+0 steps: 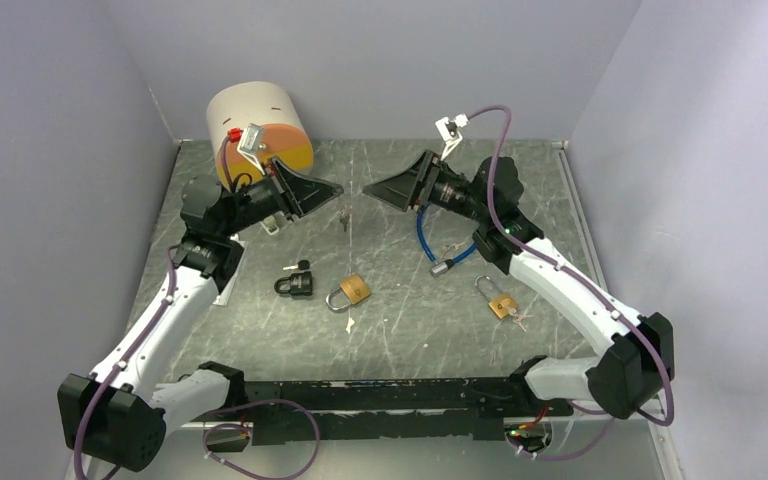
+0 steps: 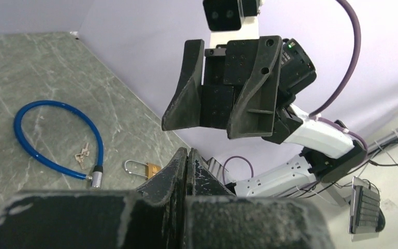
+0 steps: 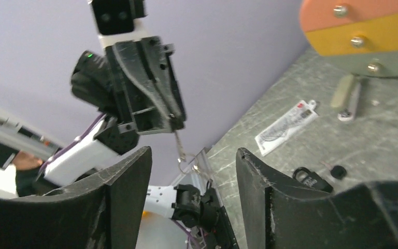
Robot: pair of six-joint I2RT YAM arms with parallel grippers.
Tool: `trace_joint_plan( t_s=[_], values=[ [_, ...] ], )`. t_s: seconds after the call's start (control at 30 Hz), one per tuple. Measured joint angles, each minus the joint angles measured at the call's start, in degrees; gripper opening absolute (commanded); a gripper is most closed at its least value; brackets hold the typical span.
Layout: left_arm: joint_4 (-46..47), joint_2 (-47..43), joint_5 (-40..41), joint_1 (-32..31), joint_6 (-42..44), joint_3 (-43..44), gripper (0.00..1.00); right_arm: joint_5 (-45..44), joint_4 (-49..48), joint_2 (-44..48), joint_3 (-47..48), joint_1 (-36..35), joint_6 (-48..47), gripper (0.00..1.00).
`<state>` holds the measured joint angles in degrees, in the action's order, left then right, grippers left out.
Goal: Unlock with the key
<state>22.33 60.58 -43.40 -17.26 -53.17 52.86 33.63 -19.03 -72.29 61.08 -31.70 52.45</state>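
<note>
My left gripper point(image 1: 339, 190) is raised over the back of the table and shut on a small silver key point(image 1: 344, 217). In the right wrist view the key point(image 3: 179, 145) hangs from the left gripper's tips point(image 3: 175, 122) with a ring below it. In its own view the left gripper point(image 2: 189, 151) has its jaws pressed together. My right gripper point(image 1: 369, 190) faces it, just to the right, open with nothing between its fingers point(image 3: 194, 151). A black padlock point(image 1: 295, 285) and a brass padlock point(image 1: 351, 291) lie on the table below.
A second brass padlock point(image 1: 503, 303) with keys lies at the right. A blue cable lock point(image 1: 430, 240) lies under the right arm. An orange and yellow cylinder point(image 1: 260, 130) stands at the back left, with a white card point(image 3: 285, 127) near it.
</note>
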Motion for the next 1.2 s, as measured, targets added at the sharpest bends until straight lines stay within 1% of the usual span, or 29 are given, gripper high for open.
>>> trace_joint_plan(
  t_s=[0.03,0.2,0.37,0.4,0.43,0.5,0.53,0.6,0.77,0.87,1.03,1.13,1.17,1.2],
  values=[
    [0.8,0.3,-0.8,0.0,-0.2,0.3,0.03,1.3,-0.8,-0.6,0.9,-0.3,-0.5,0.57],
    [4.6,1.4,-2.4,0.0,-2.7,0.7,0.02,5.9,-3.4,-4.7,5.5,-2.9,-1.9,0.38],
    [8.6,2.2,-1.9,0.0,-6.1,0.7,0.03,8.0,-5.8,-7.5,6.1,-4.0,-1.0,0.22],
    [9.2,2.3,-1.8,0.0,-6.5,0.7,0.03,8.2,-6.3,-8.0,6.1,-4.0,-0.6,0.21],
    [9.6,2.4,-1.8,0.0,-6.6,0.7,0.03,8.6,-6.8,-8.2,6.1,-4.0,-0.1,0.18],
    [9.7,2.7,-1.7,0.1,-6.8,0.7,0.03,8.8,-7.6,-8.4,6.1,-4.0,0.3,0.08],
    [9.8,2.9,-1.5,0.1,-7.1,0.7,0.03,8.8,-8.0,-8.4,6.1,-4.0,0.5,0.06],
    [10.4,3.1,-1.3,0.1,-7.8,0.7,0.03,9.1,-8.6,-8.7,6.1,-4.0,1.0,0.06],
    [11.1,3.5,-0.2,0.2,-8.1,0.2,0.03,10.1,-10.4,-10.1,6.4,-3.9,1.9,0.1],
    [12.5,4.2,0.7,0.2,-8.6,-0.2,0.03,10.4,-11.5,-11.1,6.5,-3.8,3.0,0.09],
    [14.0,5.2,1.9,0.2,-9.3,-0.7,0.03,10.4,-12.3,-12.0,6.5,-3.6,3.5,0.0],
    [14.1,5.2,3.0,0.2,-9.1,-0.9,0.03,10.6,-13.9,-13.0,6.6,-3.5,4.6,0.0],
    [13.6,5.2,3.3,0.3,-8.8,-0.9,0.05,10.6,-14.1,-13.4,6.7,-3.5,4.9,0.0],
    [13.2,5.2,3.5,0.3,-8.6,-0.9,0.14,10.6,-14.2,-13.7,6.8,-3.4,5.0,0.0]
  ],
)
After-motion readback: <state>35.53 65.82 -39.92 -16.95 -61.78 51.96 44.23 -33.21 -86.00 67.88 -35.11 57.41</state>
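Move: The keys hang from the left hand's closed fingertips, their middle about 4 cm below that hand and 1 cm to its right. From the open, empty right hand they lie about 5 cm to the left, 3 cm back and 4 cm lower, with the left fingertips about 6 cm to the left and 2 cm back. Far below on the table, some 35 cm down, the brass padlock lies 4 cm left and 5 cm back, the black padlock about 17 cm left and 4 cm back. The keys, still pinched by the left hand, are met by the right hand, which goes about 5 cm left and first 2 cm back, turning some 15 degrees counter-clockwise while its fingers shut on the dangling part just beneath the left fingertips. The left hand keeps its grip, rising about 2 cm and then easing 3 cm forward; the right hand follows forward a little at the end. ##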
